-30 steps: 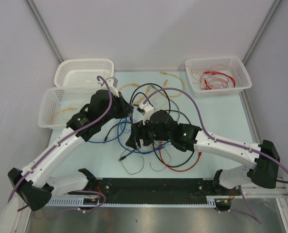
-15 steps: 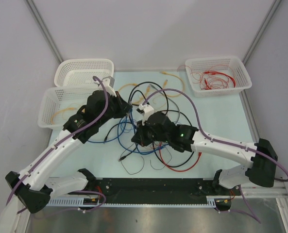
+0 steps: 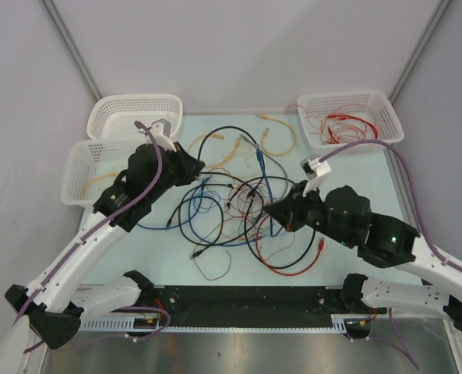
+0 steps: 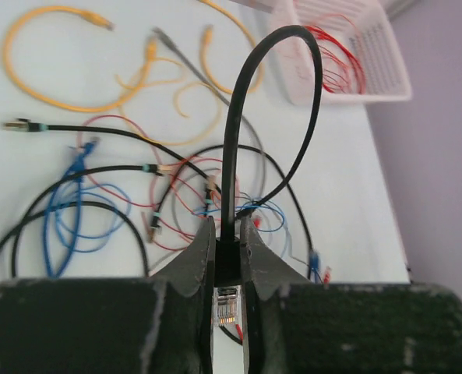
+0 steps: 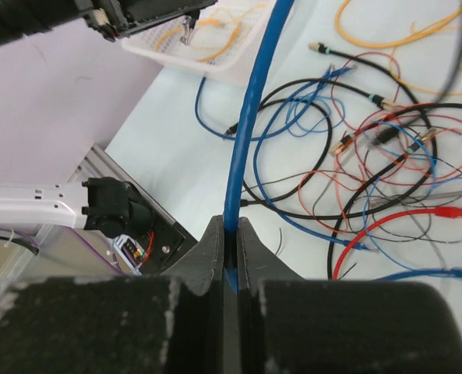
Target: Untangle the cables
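The cables (image 3: 238,214) lie in a loose tangle of black, blue, red and yellow wires mid-table. My left gripper (image 3: 196,165) is at the tangle's upper left, shut on the plug end of a black cable (image 4: 234,132) that arches up from the jaws (image 4: 228,224) and back down into the pile. At the tangle's right side, my right gripper (image 3: 272,209) is shut on a thick blue cable (image 5: 250,117). That cable's loose end sticks up from the gripper (image 5: 231,227) towards the table's far side (image 3: 262,179).
A white basket (image 3: 390,117) holding thin red wires stands at the back right. Two white baskets (image 3: 106,105) (image 3: 73,175) stand at the back left, the nearer one holding a yellow cable. Loose yellow cables (image 3: 281,134) lie at the back centre.
My right gripper has shut on the blue cable and pulled back to the right, lifting it with its end free. The left gripper lifted slightly up-left with the black cable, and the tangle spread out.
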{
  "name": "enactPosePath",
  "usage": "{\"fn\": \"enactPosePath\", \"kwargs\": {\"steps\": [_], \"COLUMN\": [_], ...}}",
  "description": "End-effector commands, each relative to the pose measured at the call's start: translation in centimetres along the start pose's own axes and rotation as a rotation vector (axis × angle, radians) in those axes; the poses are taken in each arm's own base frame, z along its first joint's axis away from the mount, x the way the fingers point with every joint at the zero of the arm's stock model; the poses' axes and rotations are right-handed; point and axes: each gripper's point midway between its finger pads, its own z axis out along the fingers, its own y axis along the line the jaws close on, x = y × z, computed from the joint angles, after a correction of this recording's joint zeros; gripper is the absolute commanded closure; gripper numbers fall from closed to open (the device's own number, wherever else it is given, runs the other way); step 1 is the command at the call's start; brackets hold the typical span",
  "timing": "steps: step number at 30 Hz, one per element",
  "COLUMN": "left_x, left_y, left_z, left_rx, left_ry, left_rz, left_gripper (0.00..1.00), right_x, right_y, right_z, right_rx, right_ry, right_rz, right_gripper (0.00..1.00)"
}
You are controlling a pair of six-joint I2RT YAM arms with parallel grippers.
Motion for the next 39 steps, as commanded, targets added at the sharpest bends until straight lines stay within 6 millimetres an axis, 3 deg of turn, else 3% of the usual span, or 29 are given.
{"fn": "enactPosePath", "kwargs": {"steps": [1,8,11,15,17,21,24,25,29,39], "left_x": [-1.8,-4.5,-8.0,-15.2,-17.9,-20.8,-21.8,-21.6,-20.6,-19.8], "left_y": [2.6,3.0,3.1,2.0,1.6,0.2,-1.9,-3.5,-6.0,-5.6], "left_z": [0.3,0.0,-1.2,-4.3,-5.2,-6.2,-6.5,-6.2,-5.3,-5.3], "left_rx": [-0.110,-0.141,-0.172,-0.192,-0.204,-0.185,-0.097,-0.011,0.129,0.118], "left_ry": [-0.071,-0.134,-0.221,-0.408,-0.472,-0.538,-0.548,-0.528,-0.466,-0.436], "left_rz": [0.036,0.033,0.027,0.028,0.024,0.029,0.045,0.058,0.051,0.038], "left_gripper": [0.94,1.00,1.00,1.00,1.00,1.00,1.00,1.00,1.00,1.00], "right_x": [-1.2,-1.0,-2.0,-3.6,-4.2,-4.2,-3.3,-2.6,-1.5,0.5], "right_y": [-1.5,-2.7,-3.1,-2.9,-2.8,-3.4,-4.4,-4.9,-5.3,-6.0], "right_z": [-2.1,-2.3,-2.9,-3.7,-4.0,-4.3,-3.8,-3.3,-2.0,2.7], "right_rx": [0.062,0.119,0.139,0.129,0.122,0.144,0.184,0.204,0.194,0.135], "right_ry": [-0.050,-0.050,-0.096,-0.167,-0.187,-0.182,-0.140,-0.116,-0.103,-0.029], "right_rz": [-0.011,-0.032,-0.019,-0.009,-0.010,-0.032,-0.043,-0.052,-0.058,-0.016], "right_gripper": [1.00,1.00,1.00,1.00,1.00,1.00,1.00,1.00,1.00,1.00]}}
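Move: The left hand already holds a black cable by its plug end; the tangle's middle lies roughly 13 cm ahead, 15 cm right and 30 cm below, with the near left bin 28 cm ahead and 39 cm left. The right hand already holds a blue cable, the tangle's middle some 25 cm ahead, 9 cm left and 31 cm below; the red cable lies 8 cm ahead and 6 cm right of that hand. Left hand dips slightly, then hoists the black cable about 17 cm; right draws blue rightward, then forward-down. ##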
